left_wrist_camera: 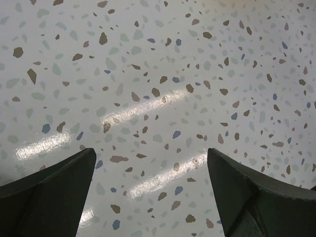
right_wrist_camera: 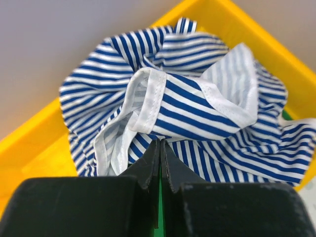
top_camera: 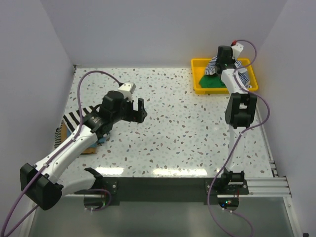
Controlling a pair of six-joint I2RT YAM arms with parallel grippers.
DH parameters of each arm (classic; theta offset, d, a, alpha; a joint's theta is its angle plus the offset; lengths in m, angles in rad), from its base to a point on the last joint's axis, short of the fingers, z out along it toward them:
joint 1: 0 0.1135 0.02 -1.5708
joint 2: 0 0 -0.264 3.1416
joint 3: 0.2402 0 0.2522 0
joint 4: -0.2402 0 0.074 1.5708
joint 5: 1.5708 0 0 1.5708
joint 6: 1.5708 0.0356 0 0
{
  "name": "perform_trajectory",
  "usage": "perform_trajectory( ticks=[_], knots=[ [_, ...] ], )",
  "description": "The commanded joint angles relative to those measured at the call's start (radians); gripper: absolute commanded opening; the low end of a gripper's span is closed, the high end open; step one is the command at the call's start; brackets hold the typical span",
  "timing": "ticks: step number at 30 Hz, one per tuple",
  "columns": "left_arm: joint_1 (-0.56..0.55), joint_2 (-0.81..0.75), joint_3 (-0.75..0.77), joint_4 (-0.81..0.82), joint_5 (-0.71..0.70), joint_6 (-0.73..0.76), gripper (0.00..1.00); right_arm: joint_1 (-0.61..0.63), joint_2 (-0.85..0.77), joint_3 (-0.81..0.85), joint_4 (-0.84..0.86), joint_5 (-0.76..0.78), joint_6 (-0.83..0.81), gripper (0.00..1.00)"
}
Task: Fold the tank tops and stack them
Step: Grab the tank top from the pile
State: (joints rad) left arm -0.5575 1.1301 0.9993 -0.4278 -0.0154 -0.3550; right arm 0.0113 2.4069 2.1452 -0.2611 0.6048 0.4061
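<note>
A crumpled navy-white striped tank top (right_wrist_camera: 197, 98) lies in the yellow tray (right_wrist_camera: 29, 148), on top of a plain green tank top (top_camera: 213, 82). My right gripper (right_wrist_camera: 160, 143) is shut, its tips pinching a fold of the striped top (top_camera: 213, 66). Green cloth (right_wrist_camera: 159, 197) shows through the slit between the fingers. My left gripper (left_wrist_camera: 150, 163) hangs open over bare speckled table, nothing between its fingers (left_wrist_camera: 49, 192). In the top view it (top_camera: 140, 109) sits left of centre. A bold black-white striped tank top (top_camera: 76, 118) lies at the table's left edge, partly under the left arm.
The yellow tray (top_camera: 197, 88) stands at the far right corner, close to the right wall. Tan cloth (top_camera: 61, 133) and a bit of blue cloth (top_camera: 101, 140) peek out beside the left arm. White walls enclose the table on three sides.
</note>
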Motion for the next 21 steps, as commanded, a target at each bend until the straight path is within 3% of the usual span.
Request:
perform_trajectory(
  ticks=[1, 8, 14, 21],
  knots=[
    [0.014, -0.038, -0.004, 0.04, -0.009, 0.014, 1.0, 0.006, -0.207, -0.001, 0.094, 0.003, -0.041, 0.0],
    [0.027, -0.078, 0.001, 0.031, -0.027, 0.014, 1.0, 0.087, -0.475, -0.137, 0.149, 0.004, -0.144, 0.0],
    [0.033, -0.145, -0.004, 0.026, -0.064, 0.002, 1.0, 0.275, -0.816, -0.344, 0.256, 0.096, -0.318, 0.0],
    [0.034, -0.19, -0.004, 0.023, -0.075, -0.039, 1.0, 0.533, -1.129, -0.496, 0.169, 0.11, -0.29, 0.0]
  ],
)
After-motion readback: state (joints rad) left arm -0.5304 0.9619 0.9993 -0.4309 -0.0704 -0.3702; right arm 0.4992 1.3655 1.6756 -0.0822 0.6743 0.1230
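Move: My right fingers are already shut on the striped tank top, which sits bunched about 4 cm below them, straight under. The yellow bin's middle lies some 3 cm back and 10 below; the green cloth is about 7 cm back, 7 left and 10 below. The clear middle of the table is roughly 35 cm back, 30 left and 15 below. From my left hand the tank top lies about 36 cm ahead, 48 right and 11 below. I pull the tank top up out of the bin with my right hand, nearly straight up at first, then swing back and left over the table as I keep rising: some 37 cm up, 25 back, 18 left. My pinch stays shut while the wrist tips the fingers up and turns counter-clockwise. My left hand rises about 5 cm and drifts left, open. ##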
